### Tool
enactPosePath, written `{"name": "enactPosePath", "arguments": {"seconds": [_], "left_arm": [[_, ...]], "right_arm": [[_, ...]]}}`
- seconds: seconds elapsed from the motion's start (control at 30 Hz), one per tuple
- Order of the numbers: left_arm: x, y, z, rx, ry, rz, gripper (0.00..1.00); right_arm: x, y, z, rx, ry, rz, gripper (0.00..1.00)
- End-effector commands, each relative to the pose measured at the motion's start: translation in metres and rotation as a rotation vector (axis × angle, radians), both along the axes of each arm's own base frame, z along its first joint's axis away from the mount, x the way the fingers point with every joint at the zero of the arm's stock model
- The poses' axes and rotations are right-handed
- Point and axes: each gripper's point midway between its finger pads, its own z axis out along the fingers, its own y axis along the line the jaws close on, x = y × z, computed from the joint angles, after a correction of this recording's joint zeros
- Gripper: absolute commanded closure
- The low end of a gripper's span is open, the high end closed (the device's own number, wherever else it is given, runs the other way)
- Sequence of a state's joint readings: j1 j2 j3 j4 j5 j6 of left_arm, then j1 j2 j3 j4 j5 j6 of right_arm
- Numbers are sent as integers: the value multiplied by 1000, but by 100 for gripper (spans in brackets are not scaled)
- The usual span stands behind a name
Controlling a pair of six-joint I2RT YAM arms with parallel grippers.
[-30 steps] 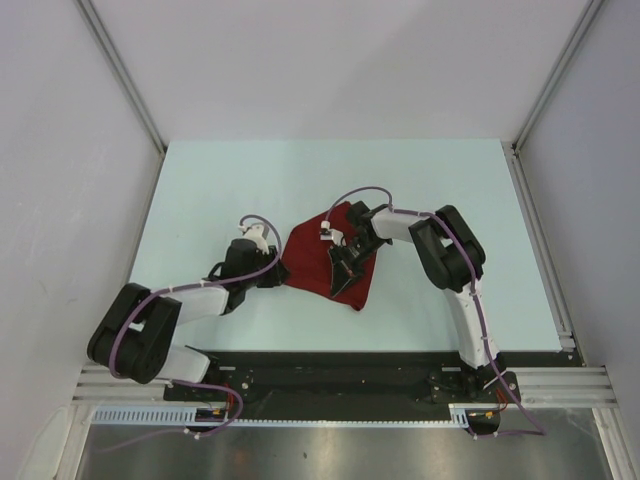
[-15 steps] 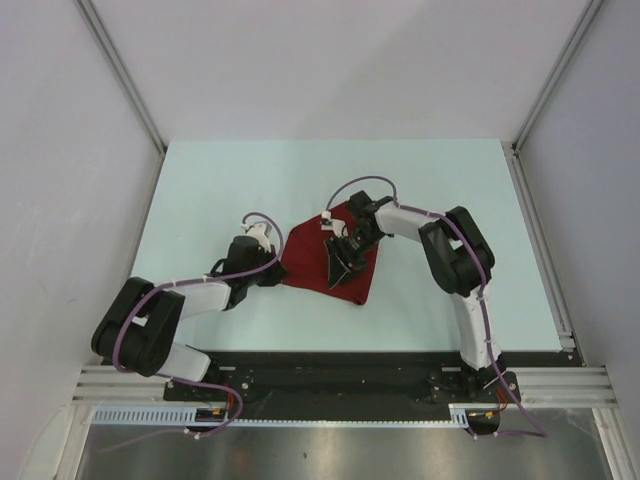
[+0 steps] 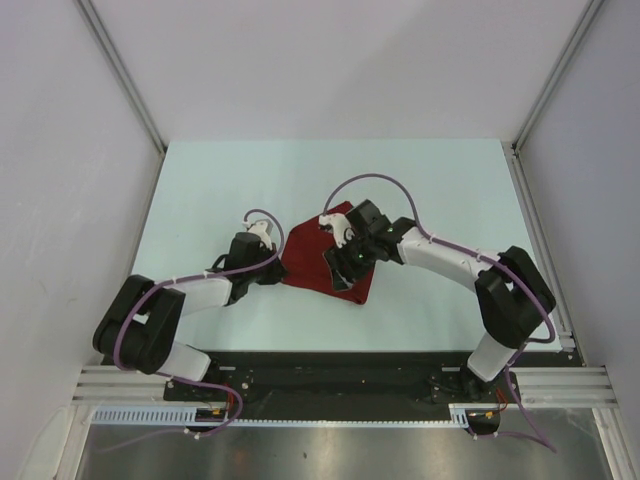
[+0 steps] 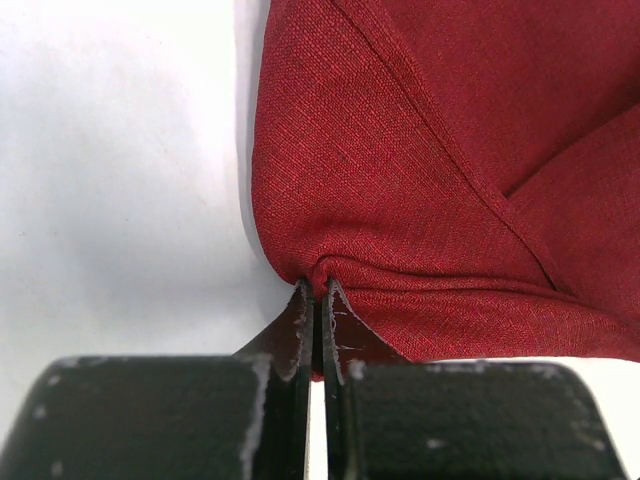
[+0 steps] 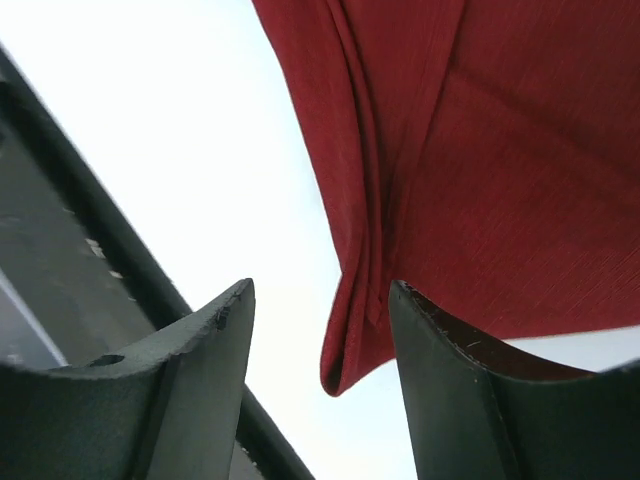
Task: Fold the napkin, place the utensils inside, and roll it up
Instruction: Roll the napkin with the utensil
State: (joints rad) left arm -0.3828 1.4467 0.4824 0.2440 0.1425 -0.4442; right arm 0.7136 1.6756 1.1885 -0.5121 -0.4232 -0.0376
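Note:
The dark red napkin lies folded and creased on the pale table. My left gripper is shut on its left corner, where the cloth bunches into a small pleat between the tips of my left gripper. My right gripper hovers over the napkin's near part, open and holding nothing. In the right wrist view the folded near corner of the napkin hangs between the spread fingers of my right gripper, closer to the right one. The utensils are out of view.
The pale table ends at a black rail along its near edge, also seen as a dark rail in the right wrist view. Metal posts and grey walls enclose the sides and back.
My left gripper has shut on the napkin's left corner. My right gripper has opened and let the cloth go, and the right arm's elbow has swung out to the right.

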Motion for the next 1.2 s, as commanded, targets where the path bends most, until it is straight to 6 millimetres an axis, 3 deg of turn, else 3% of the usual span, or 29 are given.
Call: {"name": "enactPosePath", "arguments": {"seconds": [0.0,0.27,0.4,0.6,0.87,1.17], "left_arm": [[9,6,-1,24,0,24,100],[10,7,0,15,0,29,100],[10,6,0,13,3,27,100],[11,7,-1,12,5,29,100],[11,7,-2,7,9,27,100],[10,7,-2,5,9,26,100]], "right_arm": [[6,-13,-20,-123,-82,-46,40],[2,-24,-34,-256,-136,-71,44],[-1,-30,-42,-295,-113,-61,61],[-11,-32,-48,-304,-64,-39,69],[-2,-43,-57,-342,-61,-90,80],[11,-58,-81,-412,-47,-128,83]]}}
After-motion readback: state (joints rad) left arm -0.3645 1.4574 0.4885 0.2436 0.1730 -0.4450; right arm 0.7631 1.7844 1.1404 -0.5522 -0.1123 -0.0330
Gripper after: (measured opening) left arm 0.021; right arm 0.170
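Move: The right hand, open, hangs above the folded napkin. The near right corner that it goes for lies about 5 cm to its right, 2 cm back and 8 cm below. On the same table level, the far right corner is some 22 cm ahead and 1 cm right, and the pinched near left corner 5 cm ahead and 13 cm left. From the left hand, the near right corner lies roughly 17 cm right and 7 cm back, about level. Down and to its right goes the right hand, sinking about 7 cm and shifting some 4 cm towards the napkin's near right corner, while the wrist tilts nearly 20 degrees so the fingers point more steeply down. The half-open fingers draw most of the way together about the napkin's near edge just by that corner. The left hand stays put, still pinching the near left corner. ##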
